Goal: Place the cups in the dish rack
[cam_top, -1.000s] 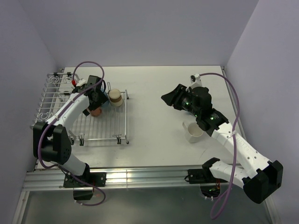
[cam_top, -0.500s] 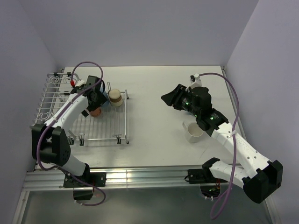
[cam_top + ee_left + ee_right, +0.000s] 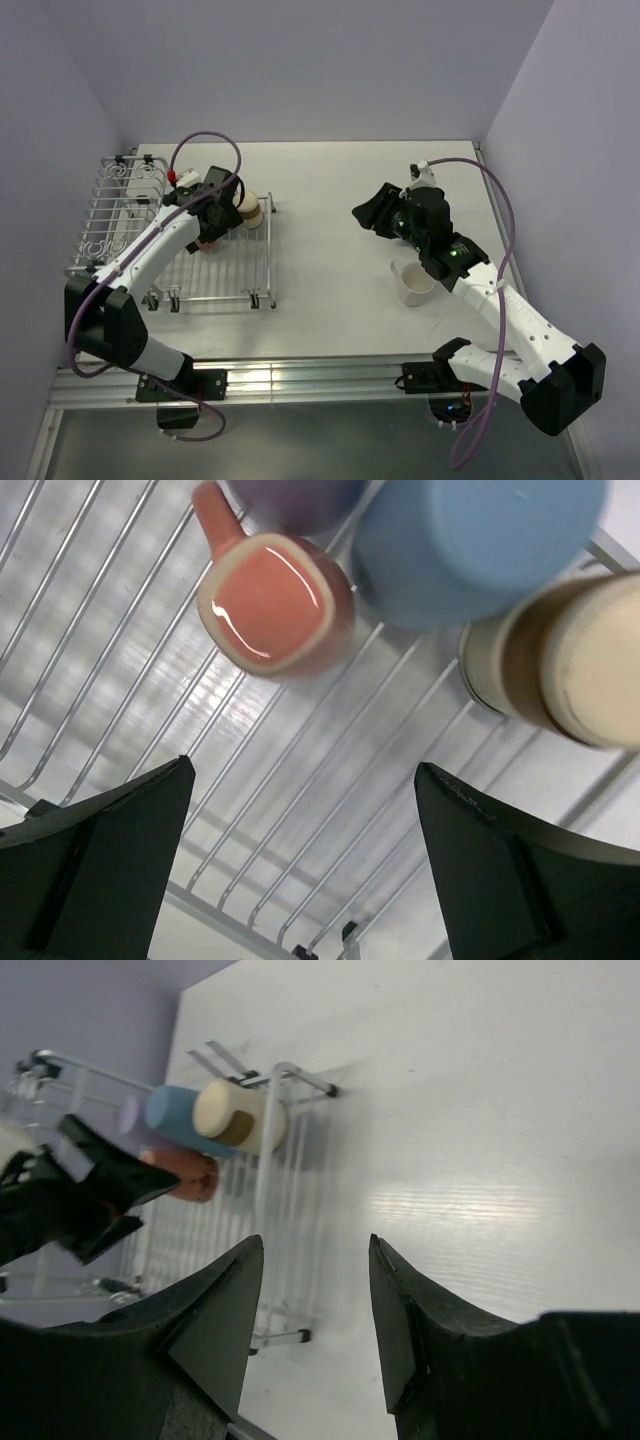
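Observation:
The dish rack (image 3: 232,282) stands at the left of the table. In the left wrist view several cups rest mouth-down at its far end: a salmon-pink one (image 3: 270,605), a lavender one (image 3: 295,492), a blue one (image 3: 470,545) and a cream one (image 3: 575,660). My left gripper (image 3: 303,770) hangs open and empty above the rack bars (image 3: 300,730), just short of the salmon cup (image 3: 207,241). A white mug (image 3: 415,284) stands on the table under my right arm. My right gripper (image 3: 312,1250) is open and empty above the table, pointing toward the rack (image 3: 275,1170).
The rack's raised wire section with upright loops (image 3: 110,205) runs along the left wall. Purple walls close the table on three sides. An aluminium rail (image 3: 300,380) carries both arm bases at the near edge.
My left gripper has stayed wide open and drawn back up and to the right from the salmon cup, which stays in the rack. The right arm has barely moved.

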Controlling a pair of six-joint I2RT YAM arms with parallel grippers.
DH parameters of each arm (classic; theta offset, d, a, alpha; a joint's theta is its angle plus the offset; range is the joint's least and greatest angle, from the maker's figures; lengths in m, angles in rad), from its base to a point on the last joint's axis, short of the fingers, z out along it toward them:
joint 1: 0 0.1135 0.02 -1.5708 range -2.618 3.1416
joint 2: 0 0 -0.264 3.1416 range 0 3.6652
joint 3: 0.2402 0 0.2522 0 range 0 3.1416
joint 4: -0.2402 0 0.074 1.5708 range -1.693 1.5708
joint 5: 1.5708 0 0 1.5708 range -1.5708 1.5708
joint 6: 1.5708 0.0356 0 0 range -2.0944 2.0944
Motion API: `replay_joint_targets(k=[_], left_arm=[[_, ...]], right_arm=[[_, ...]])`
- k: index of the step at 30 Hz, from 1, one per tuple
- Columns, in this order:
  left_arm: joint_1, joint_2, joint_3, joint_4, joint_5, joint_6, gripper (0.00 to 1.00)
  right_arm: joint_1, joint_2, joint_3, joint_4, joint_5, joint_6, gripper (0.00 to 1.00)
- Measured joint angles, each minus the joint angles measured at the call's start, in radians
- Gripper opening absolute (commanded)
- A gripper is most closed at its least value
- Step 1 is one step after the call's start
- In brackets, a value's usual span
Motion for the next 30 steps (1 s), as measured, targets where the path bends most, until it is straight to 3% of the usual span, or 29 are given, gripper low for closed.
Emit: replay_joint_targets(k=[12, 20, 30], left_arm=[[-0.120, -0.204, 0.080, 0.020, 0.033, 0.139, 0.99], [-0.128, -0.366, 0.055, 0.153, 0.218, 0.268, 0.99], [-0.130, -0.378, 0.023, 0.203, 0.314, 0.315, 0.99]], right_arm=[[-0.085, 0.149, 0.112, -0.209, 0.330, -0.117, 0.56], [-0.210, 0.326, 0.190, -0.277, 0.406, -0.175, 0.54], [-0.267, 0.473, 0.241, -0.301, 0.405, -0.206, 0.52]])
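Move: The blue mug stands about 10 cm ahead of the right gripper, 18 cm to its right and some 21 cm below. The white mug is about 13 cm nearer the base than the blue mug and 3 cm left of it; the dish rack's right edge lies about 19 cm left of the right gripper and 5 cm ahead. From the left gripper the blue mug is some 47 cm right and 8 cm ahead, the pink mug only 4 cm ahead and 4 cm left. Swing the right gripper some 16 cm to the right while sinking 12 cm and reaching 9 cm forward, down to just over the blue mug's rim; turn it clockwise and tip the fingers down, keeping them half open. Meanwhile lift the open, empty left gripper about 15 cm clear of the pink mug and rack, drawing it right and slightly back, turning clockwise and tipping up. ##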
